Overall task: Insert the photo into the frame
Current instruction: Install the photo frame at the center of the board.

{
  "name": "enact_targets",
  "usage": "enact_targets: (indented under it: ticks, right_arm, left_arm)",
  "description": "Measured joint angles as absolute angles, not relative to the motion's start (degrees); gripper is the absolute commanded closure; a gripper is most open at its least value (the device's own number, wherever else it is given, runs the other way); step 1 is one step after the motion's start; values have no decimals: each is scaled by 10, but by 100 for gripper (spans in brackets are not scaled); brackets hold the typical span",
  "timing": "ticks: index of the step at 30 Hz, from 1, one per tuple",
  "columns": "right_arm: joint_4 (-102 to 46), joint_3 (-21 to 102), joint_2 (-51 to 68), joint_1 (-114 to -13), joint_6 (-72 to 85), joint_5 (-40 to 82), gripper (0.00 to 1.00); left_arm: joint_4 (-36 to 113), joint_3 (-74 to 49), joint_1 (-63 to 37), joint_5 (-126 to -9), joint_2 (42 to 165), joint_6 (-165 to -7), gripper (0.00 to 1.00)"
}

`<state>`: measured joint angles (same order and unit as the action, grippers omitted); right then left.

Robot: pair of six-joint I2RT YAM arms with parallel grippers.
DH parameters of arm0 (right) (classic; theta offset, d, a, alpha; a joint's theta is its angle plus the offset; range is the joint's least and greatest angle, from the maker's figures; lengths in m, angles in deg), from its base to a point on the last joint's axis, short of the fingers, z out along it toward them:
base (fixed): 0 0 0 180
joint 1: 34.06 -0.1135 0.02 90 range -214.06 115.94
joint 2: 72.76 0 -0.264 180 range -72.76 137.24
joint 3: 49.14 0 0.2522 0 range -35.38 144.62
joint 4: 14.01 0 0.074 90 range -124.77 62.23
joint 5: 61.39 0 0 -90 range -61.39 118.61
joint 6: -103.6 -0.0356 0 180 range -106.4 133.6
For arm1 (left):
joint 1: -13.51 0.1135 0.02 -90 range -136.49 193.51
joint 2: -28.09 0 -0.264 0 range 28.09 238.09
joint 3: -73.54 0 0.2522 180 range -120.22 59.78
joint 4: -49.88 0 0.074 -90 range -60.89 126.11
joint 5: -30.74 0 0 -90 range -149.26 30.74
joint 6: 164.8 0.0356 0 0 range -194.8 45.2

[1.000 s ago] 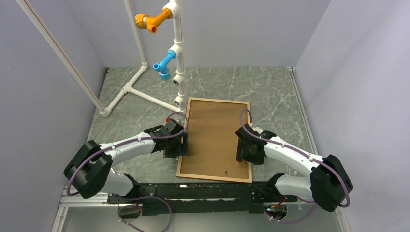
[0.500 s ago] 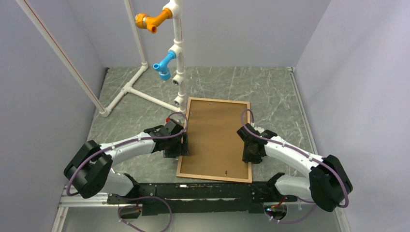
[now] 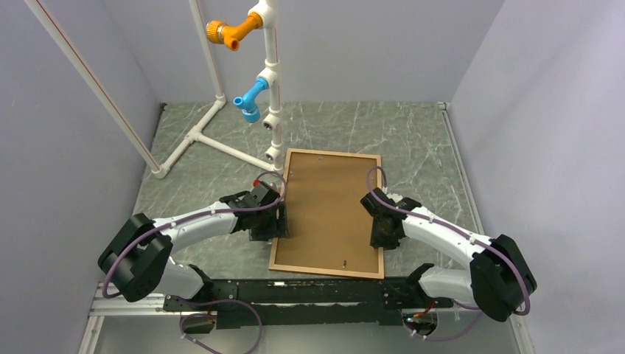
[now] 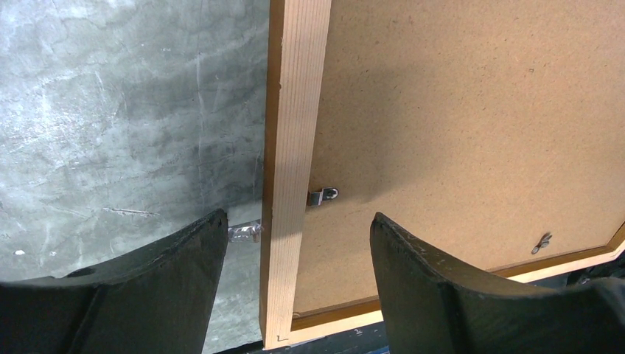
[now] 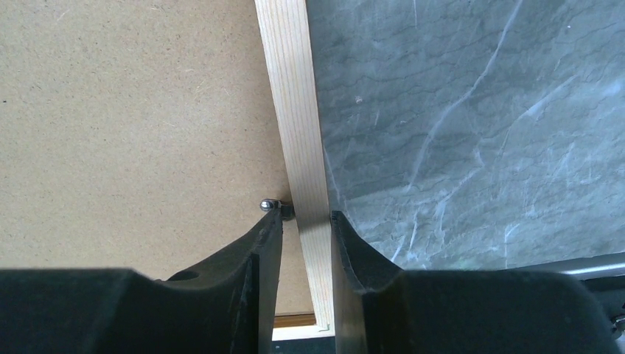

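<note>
The frame lies face down on the table, its brown hardboard backing up. The photo is hidden. My left gripper stands open astride the frame's left rail; one finger is over the table and the other over the backing, next to a metal clip. The left gripper touches nothing. My right gripper sits on the right rail. The right gripper is shut on that rail, its inner finger against a small clip.
A white pipe stand with an orange fitting and a blue fitting rises just behind the frame's far left corner. Its white feet run across the far left of the grey marbled table. Walls close in on three sides.
My right gripper's fingers have closed onto the frame's right rail. The left gripper and the frame have not moved.
</note>
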<state>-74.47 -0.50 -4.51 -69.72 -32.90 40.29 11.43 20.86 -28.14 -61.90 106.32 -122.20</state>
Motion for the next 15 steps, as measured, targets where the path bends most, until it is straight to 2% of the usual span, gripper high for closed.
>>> enact_targets:
  ticks: [3, 7, 10, 15]
  right_arm:
    - [-745, -5, -46, -697, -328, 403, 100]
    - [-748, -5, -55, -688, -320, 399, 56]
    - [-741, -3, -73, -671, -316, 383, 40]
    - [-714, 12, -107, -611, -292, 338, 22]
  left_arm:
    - [114, 209, -281, -619, 1063, -1222, 25]
    - [114, 209, -281, -619, 1062, -1222, 24]
    - [114, 209, -281, -616, 1060, -1221, 24]
    - [114, 209, -281, -613, 1058, -1220, 24]
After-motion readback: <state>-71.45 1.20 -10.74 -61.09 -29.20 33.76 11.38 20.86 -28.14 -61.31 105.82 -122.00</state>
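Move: My right hand still has the right rail of the frame pinched between its fingers. A metal clip on the backing board sits about 2 cm to its left and roughly level, the near right corner is some 7 cm straight back along the rail, and the near-edge clip about 5 cm back and 8 cm left. From my left hand, straddling the left rail, that gripped spot is roughly 23 cm right, 3 cm back and slightly lower. I open my right fingers to well over twice their gap and let go of the right rail, then lift clear while travelling forward along it, about 3 cm up and 3 cm out, away from the near right corner. As I rise, my wrist tilts some 10 degrees, swinging the fingertips left and a little forward. ##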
